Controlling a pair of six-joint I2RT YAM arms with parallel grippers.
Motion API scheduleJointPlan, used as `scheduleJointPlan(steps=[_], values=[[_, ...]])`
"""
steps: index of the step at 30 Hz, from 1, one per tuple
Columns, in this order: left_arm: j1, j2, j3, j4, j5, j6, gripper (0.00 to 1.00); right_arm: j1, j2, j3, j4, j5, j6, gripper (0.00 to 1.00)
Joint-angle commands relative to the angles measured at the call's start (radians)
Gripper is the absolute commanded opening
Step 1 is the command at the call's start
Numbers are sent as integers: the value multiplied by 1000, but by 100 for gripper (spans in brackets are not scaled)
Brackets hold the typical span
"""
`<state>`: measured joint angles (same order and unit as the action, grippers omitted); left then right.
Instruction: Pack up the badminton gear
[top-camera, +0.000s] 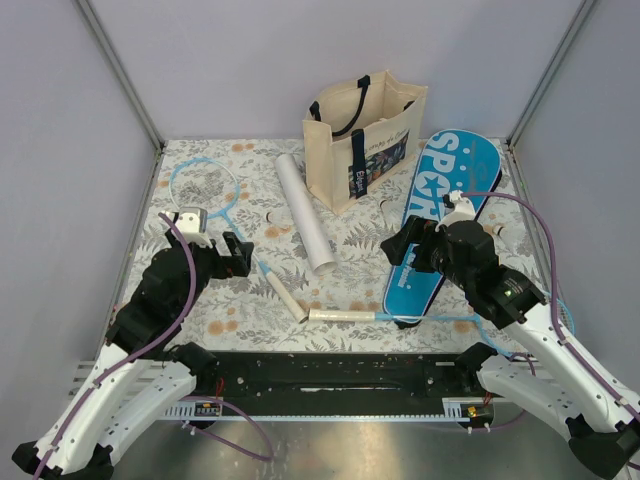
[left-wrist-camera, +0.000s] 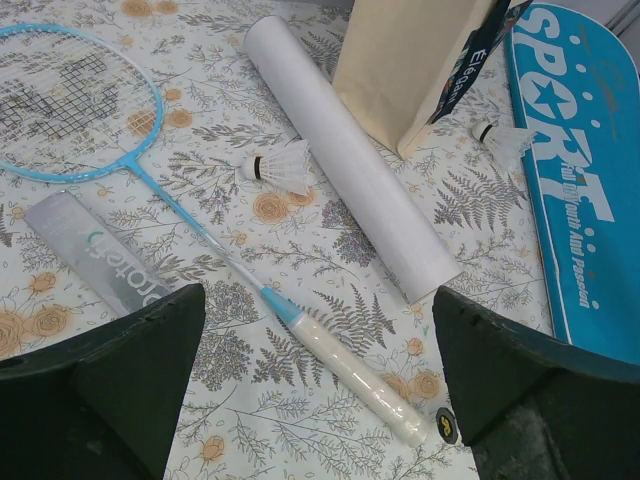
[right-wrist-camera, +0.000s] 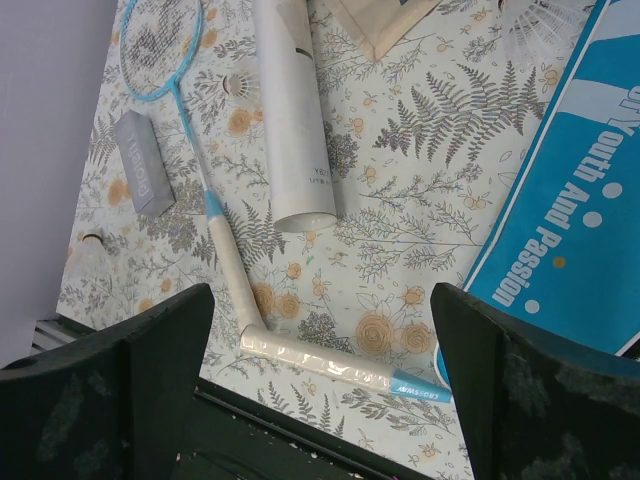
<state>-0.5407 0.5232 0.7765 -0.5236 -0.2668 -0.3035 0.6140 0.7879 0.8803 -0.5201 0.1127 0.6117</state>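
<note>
One light-blue racket (top-camera: 205, 185) lies at the far left, its white handle (left-wrist-camera: 350, 375) between my left gripper's (left-wrist-camera: 315, 330) open, empty fingers and below them. The second racket's handle (right-wrist-camera: 320, 362) lies near the front edge, below my open, empty right gripper (right-wrist-camera: 320, 330); its shaft runs right over the near end of the blue "SPORT" case (top-camera: 440, 220). The two handles meet end to end. The long white tube (top-camera: 305, 210) lies in the middle, between my left gripper (top-camera: 240, 255) and right gripper (top-camera: 395, 245). The tube (left-wrist-camera: 350, 160) and the case (left-wrist-camera: 580, 170) also show in the left wrist view.
A cream tote bag (top-camera: 365, 135) with navy straps stands at the back, between tube and case. Loose shuttlecocks (left-wrist-camera: 280, 165) (left-wrist-camera: 505, 135) lie on the floral cloth. A grey packet (left-wrist-camera: 100, 265) lies beside the left racket's shaft. Grey walls enclose three sides.
</note>
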Motion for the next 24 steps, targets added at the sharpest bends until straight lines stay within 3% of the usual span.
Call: scheduleJointPlan(steps=[1, 6, 11, 17, 24], values=[[4, -2, 6, 33, -20, 9, 99, -3, 1, -15, 52, -7, 6, 100], [4, -12, 7, 23, -61, 9, 99, -3, 39, -55, 133, -30, 43, 99], [4, -34, 12, 17, -218, -9, 99, -3, 160, -27, 257, -135, 42, 97], [16, -74, 6, -10, -316, -16, 99, 0, 463, -1, 469, -163, 5, 96], [16, -115, -3, -7, -330, -5, 99, 39, 770, 161, 528, -173, 3, 100]])
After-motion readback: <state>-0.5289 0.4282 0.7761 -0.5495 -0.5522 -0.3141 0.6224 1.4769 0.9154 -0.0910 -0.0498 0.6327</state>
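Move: From the right hand, the white shuttlecock tube's middle lies about 31 cm ahead, 22 cm left and 21 cm below, its near end only some 12 cm ahead. The right racket's handle is 2 cm back and 11 cm left, the blue SPORT bag 30 cm ahead and 19 cm right, both about 24 cm down. From the left hand, the grey box is some 18 cm ahead, 16 cm left, 25 cm down; the tube's middle 32 cm ahead, 12 cm right. Down, left and forward in a gathering sweep, the right hand drops some 13 cm while crossing about 10 cm left and 8 cm ahead, fingers wide open and tipping further down, towards the near end of the white tube. The left hand, also open and empty, shifts about 6 cm left, rises slightly and turns roughly 15 degrees counter-clockwise, towards the grey box. ##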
